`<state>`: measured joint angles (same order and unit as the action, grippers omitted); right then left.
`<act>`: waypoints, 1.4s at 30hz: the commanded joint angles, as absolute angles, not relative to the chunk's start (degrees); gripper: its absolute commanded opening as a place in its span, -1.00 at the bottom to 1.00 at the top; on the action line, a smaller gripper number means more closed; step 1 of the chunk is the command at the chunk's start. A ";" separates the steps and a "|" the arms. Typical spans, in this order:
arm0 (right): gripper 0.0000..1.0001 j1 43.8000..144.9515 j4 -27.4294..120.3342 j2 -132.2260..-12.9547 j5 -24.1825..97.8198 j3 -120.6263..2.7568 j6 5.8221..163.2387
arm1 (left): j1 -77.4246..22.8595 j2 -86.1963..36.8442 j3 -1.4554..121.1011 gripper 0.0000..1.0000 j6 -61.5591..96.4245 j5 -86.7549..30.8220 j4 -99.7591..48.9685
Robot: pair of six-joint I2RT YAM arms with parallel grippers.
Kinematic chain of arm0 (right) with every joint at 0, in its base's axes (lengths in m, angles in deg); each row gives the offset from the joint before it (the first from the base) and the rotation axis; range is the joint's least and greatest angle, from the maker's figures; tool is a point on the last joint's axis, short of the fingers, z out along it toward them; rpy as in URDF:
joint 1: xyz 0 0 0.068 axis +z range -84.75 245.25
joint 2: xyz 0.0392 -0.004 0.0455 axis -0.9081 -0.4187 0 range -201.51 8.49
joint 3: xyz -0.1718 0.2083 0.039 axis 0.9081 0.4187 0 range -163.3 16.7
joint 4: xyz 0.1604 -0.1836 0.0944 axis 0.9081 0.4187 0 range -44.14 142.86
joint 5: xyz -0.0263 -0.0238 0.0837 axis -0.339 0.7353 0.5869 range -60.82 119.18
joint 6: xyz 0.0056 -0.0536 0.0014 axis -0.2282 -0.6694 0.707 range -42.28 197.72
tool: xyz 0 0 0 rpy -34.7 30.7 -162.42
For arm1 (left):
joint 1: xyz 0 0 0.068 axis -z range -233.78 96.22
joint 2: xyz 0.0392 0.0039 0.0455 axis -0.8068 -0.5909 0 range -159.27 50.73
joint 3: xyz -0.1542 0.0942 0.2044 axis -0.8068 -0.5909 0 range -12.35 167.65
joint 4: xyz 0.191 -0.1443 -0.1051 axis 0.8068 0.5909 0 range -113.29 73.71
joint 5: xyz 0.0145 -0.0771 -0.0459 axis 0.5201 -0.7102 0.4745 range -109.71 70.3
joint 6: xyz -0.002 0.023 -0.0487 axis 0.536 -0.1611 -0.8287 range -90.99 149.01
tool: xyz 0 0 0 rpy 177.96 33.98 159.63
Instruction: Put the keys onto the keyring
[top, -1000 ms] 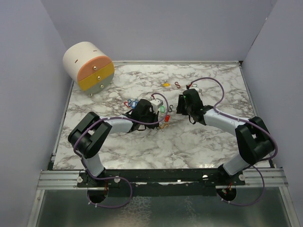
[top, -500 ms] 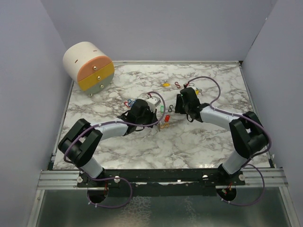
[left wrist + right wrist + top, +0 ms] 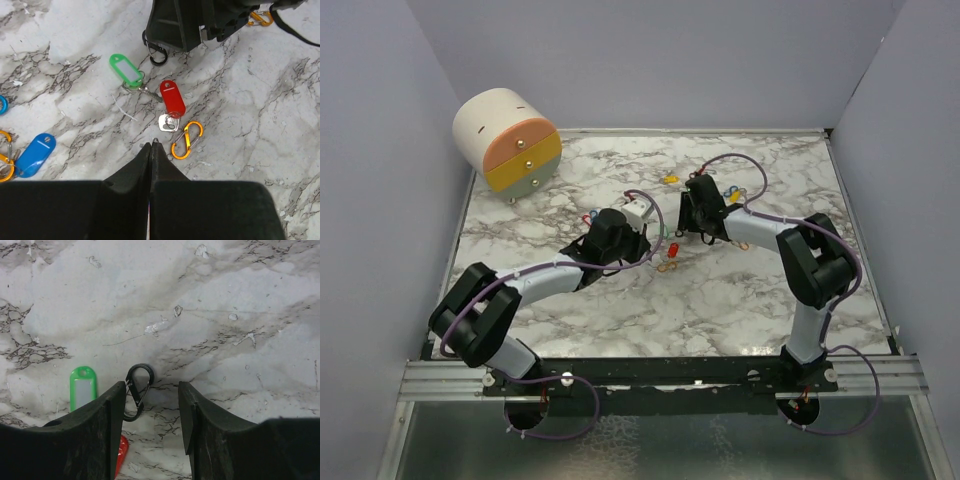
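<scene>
In the left wrist view a green key tag [image 3: 126,70] and a red key tag [image 3: 172,96] with a small metal ring lie on the marble. An orange S-clip [image 3: 187,140] sits right of my left gripper [image 3: 151,145], which is shut. A tiny grey wire loop shows at its tips; I cannot tell if it is pinched. A blue key tag [image 3: 36,155] lies far left. My right gripper [image 3: 151,390] stands open over the table, a black clip [image 3: 137,392] against its left finger, the green tag [image 3: 82,387] outside it. From above, both grippers [image 3: 654,258] [image 3: 685,232] meet mid-table.
A round cream drawer unit [image 3: 508,140] with orange and yellow fronts stands at the back left. A yellow tag [image 3: 670,179] and a blue clip [image 3: 735,195] lie behind the right arm. Grey walls close in the table on three sides.
The left gripper has closed fully and its arm has risen from the table. The right arm has swung left and toward the back of the table, its jaws staying apart.
</scene>
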<state>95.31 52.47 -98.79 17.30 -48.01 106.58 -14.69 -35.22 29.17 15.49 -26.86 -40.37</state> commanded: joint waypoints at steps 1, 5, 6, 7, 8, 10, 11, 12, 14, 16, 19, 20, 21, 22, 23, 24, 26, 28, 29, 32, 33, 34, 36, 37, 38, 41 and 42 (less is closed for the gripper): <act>-0.08 96.34 55.42 -100.61 17.45 -51.19 108.52 | -14.66 -31.73 29.05 -1.00 16.26 -23.89 -41.67; -0.07 97.25 56.87 -101.05 16.74 -51.99 109.54 | -14.92 -30.57 29.35 -1.00 16.57 -23.62 -41.28; -0.07 97.49 57.26 -101.22 16.59 -52.15 109.73 | -14.97 -30.33 29.32 -1.00 16.61 -23.39 -41.10; -0.07 97.83 57.59 -101.41 16.35 -52.30 109.97 | -15.06 -30.13 29.31 -1.00 16.68 -23.33 -40.93; -0.07 98.19 58.13 -101.66 16.02 -52.56 110.19 | -15.15 -29.92 29.31 -1.00 16.77 -23.23 -40.77; -0.07 98.82 59.52 -102.40 15.06 -53.29 110.90 | -15.33 -29.43 29.39 -1.00 16.92 -23.09 -40.31; -0.07 99.09 60.31 -102.83 14.28 -53.87 111.50 | -15.41 -29.17 29.40 -1.00 17.03 -22.98 -40.12; -0.07 99.31 61.01 -103.31 13.64 -54.29 111.75 | -15.46 -28.93 29.28 -1.00 17.06 -23.04 -39.95; -0.07 99.80 62.36 -104.27 12.36 -55.16 112.42 | -15.52 -28.25 28.92 -1.00 17.14 -23.11 -39.91; -0.06 100.03 63.01 -105.20 11.40 -55.76 112.80 | -15.68 -27.67 28.51 -1.00 17.12 -23.26 -39.98; -0.07 100.05 64.05 -106.50 10.18 -56.44 113.53 | -15.89 -27.04 28.07 -1.00 17.13 -23.58 -40.02; -0.08 100.05 64.20 -106.81 9.86 -56.52 113.71 | -15.90 -26.95 27.94 -1.00 17.07 -23.77 -40.06; -0.08 100.05 64.30 -107.16 9.57 -56.63 113.87 | -15.96 -26.79 27.91 -1.00 17.10 -24.00 -40.09; -0.10 100.05 64.38 -107.45 9.38 -56.74 113.94 | -15.98 -26.79 27.91 -1.00 17.14 -24.12 -40.19; -0.13 100.05 64.33 -107.71 9.20 -56.87 114.07 | -16.01 -26.78 27.91 -1.00 17.14 -24.17 -40.17; -0.16 100.05 64.32 -107.97 8.96 -56.98 114.14 | -15.99 -26.77 27.92 -1.00 17.15 -24.26 -40.17; -0.26 100.05 64.38 -108.45 8.76 -57.19 114.19 | -16.01 -26.93 27.91 -1.00 17.15 -24.40 -40.17; -0.39 100.05 64.40 -108.78 8.30 -57.13 114.15 | -16.08 -27.09 27.95 -1.00 17.23 -24.36 -40.18; -0.47 100.05 64.48 -108.91 8.16 -57.13 114.11 | -16.08 -27.11 28.03 -1.00 17.23 -24.41 -40.17; -0.65 100.05 64.39 -108.81 7.73 -56.53 114.02 | -16.16 -27.37 28.12 -1.00 17.23 -24.34 -40.21; -0.72 100.05 64.09 -108.64 7.70 -56.09 113.97 | -16.16 -27.50 28.17 -1.00 17.23 -24.28 -40.17; -0.79 100.05 63.67 -108.47 7.77 -55.67 113.87 | -16.16 -27.71 28.25 -1.00 17.28 -24.28 -40.21; -0.91 100.05 63.23 -108.24 7.59 -55.10 113.68 | -16.16 -28.08 28.43 -1.00 17.24 -24.28 -40.23; -0.98 100.01 63.18 -108.10 7.43 -54.86 113.60 | -16.16 -28.18 28.57 -1.00 17.24 -24.32 -40.19; -0.99 100.05 62.94 -107.71 7.39 -54.56 113.59 | -16.16 -28.34 28.67 -1.00 17.24 -24.40 -40.17; -0.99 100.01 60.40 -105.62 7.26 -52.54 112.97 | -16.14 -28.58 29.12 -1.00 17.47 -24.73 -40.30; -0.99 100.05 59.18 -104.46 7.23 -51.56 112.76 | -16.16 -28.57 29.28 -1.00 17.62 -24.90 -40.58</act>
<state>99.86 59.24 -105.57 8.73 -56.05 113.59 -15.85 -28.18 28.65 16.78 -24.33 -39.48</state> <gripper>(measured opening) 0.158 0.009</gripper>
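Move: The black carabiner lies on the table about 2 cm to the right hand's left, level with it fore and aft and some 2 cm below. The green tag is about 5 cm left of the carabiner. The red tag is roughly 5 cm back from the right hand and 3 cm to its left. From the left hand the black carabiner is about 7 cm ahead, 9 cm to the right and 8 cm down. Right hand shifts about 2 cm left and lower, pinching the black carabiner; left hand rises some 4 cm. ##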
